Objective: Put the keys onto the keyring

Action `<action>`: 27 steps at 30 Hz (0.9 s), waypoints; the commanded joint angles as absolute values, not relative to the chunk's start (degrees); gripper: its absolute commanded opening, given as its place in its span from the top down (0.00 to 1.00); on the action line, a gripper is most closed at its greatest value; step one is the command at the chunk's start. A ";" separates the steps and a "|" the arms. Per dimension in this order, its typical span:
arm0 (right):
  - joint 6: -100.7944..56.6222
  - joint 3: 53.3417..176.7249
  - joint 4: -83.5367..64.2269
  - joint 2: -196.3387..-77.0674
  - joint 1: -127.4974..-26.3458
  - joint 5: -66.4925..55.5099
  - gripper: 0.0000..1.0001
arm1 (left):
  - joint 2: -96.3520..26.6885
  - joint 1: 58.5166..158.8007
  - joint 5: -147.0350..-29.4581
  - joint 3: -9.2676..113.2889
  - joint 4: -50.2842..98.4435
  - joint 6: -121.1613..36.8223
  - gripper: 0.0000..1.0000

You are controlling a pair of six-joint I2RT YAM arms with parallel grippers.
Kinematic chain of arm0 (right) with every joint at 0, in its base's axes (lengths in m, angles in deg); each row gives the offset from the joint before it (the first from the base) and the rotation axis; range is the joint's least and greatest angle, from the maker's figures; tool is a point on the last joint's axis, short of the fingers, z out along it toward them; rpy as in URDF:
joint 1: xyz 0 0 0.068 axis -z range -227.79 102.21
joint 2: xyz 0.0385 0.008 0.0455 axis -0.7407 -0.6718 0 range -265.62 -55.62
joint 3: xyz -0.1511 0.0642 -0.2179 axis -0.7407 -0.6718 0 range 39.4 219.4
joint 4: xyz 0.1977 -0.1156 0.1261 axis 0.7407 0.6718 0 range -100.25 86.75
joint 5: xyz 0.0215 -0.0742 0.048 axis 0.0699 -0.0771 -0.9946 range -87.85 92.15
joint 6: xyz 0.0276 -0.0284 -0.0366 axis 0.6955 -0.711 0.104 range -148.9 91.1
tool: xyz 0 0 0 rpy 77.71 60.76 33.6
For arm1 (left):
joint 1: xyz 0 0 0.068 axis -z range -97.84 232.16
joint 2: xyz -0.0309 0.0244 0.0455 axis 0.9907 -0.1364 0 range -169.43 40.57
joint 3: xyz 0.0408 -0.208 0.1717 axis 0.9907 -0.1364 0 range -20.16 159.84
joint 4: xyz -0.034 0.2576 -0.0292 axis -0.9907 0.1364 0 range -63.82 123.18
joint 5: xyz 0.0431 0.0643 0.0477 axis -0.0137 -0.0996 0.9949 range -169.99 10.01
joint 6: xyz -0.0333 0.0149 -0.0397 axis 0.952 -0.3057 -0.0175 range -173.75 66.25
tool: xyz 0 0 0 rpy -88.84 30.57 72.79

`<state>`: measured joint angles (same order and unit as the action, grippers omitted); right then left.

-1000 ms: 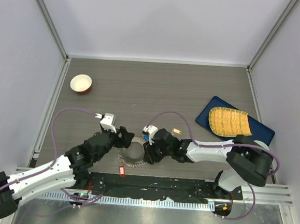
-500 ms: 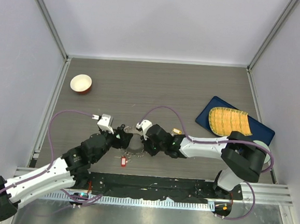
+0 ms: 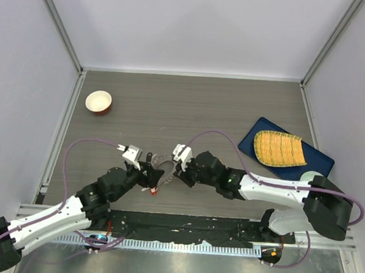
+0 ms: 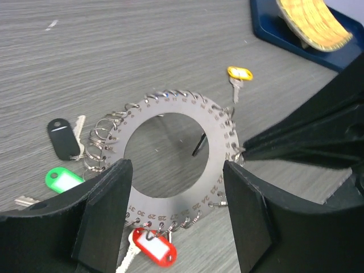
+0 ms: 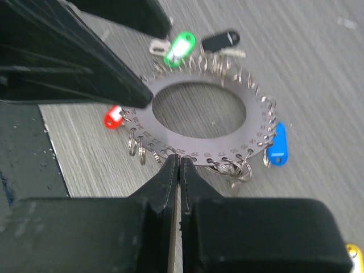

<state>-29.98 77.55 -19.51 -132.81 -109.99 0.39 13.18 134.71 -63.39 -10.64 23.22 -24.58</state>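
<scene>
The keyring (image 4: 219,170), a flat grey numbered disc with small split rings round its rim, hangs just above the table between both grippers (image 3: 165,163). My right gripper (image 5: 180,159) is shut on its rim (image 3: 174,171). My left gripper (image 4: 176,169) is open, its fingers (image 4: 108,210) straddling the ring's near edge (image 3: 154,175). A red-tagged key (image 4: 151,250) dangles from the rim, and a blue-tagged one (image 5: 277,145) sits at the far side. Green (image 4: 63,179) and black (image 4: 61,138) tagged keys lie by the rim. A yellow-tagged key (image 4: 240,73) lies apart on the table.
A red-and-white bowl (image 3: 98,101) stands at the far left. At the right lies a blue tray (image 3: 319,163) with a yellow woven mat (image 3: 279,148) on it. A black strip (image 3: 181,228) runs along the near edge, and walls close three sides.
My right gripper has shut on the ring's rim and the ring has come up off the table, carrying the red-tagged key with it. Both arms have shifted and the left jaws have narrowed a little.
</scene>
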 commanded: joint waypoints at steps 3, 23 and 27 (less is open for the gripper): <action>-37.16 72.19 -36.07 -125.77 -110.02 -3.91 0.99 | 16.57 134.81 -76.45 -12.77 14.06 -33.79 0.31; -39.89 59.18 -56.29 -118.38 -109.93 -7.26 0.99 | 10.19 134.81 -93.61 -14.45 -0.88 -40.92 0.45; -39.54 58.03 -56.92 -117.41 -109.67 -7.34 0.99 | 5.51 134.81 -93.08 -13.92 -4.13 -41.62 0.59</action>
<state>-38.83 58.67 -49.54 -119.76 -109.92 -6.95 8.91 134.71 -91.82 -16.41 3.31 -39.82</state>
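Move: The keyring hangs tilted in the right fingertips. Its middle is roughly 3 cm ahead, 5 cm right and 2 cm below the open left gripper, with the right fingertips some 9 cm right and 1 cm ahead. From the left gripper, the red tag is about 4 cm back, 1 cm left, and the black tag 6 cm ahead, 3 cm left, both 5 cm lower. From the right gripper, the keyring's middle is 2 cm forward, 5 cm left, 2 cm down. Bring the left gripper back and to the right, about 5 cm each way, arching up over 3 cm and partly down again; swing it some 30 degrees clockwise, level its fingers, and narrow them without shutting around the rim beside the right fingertips. Meanwhile keep the right pinch on the keyring, lift it about 5 cm, ease slightly back and tip its fingertips up. ##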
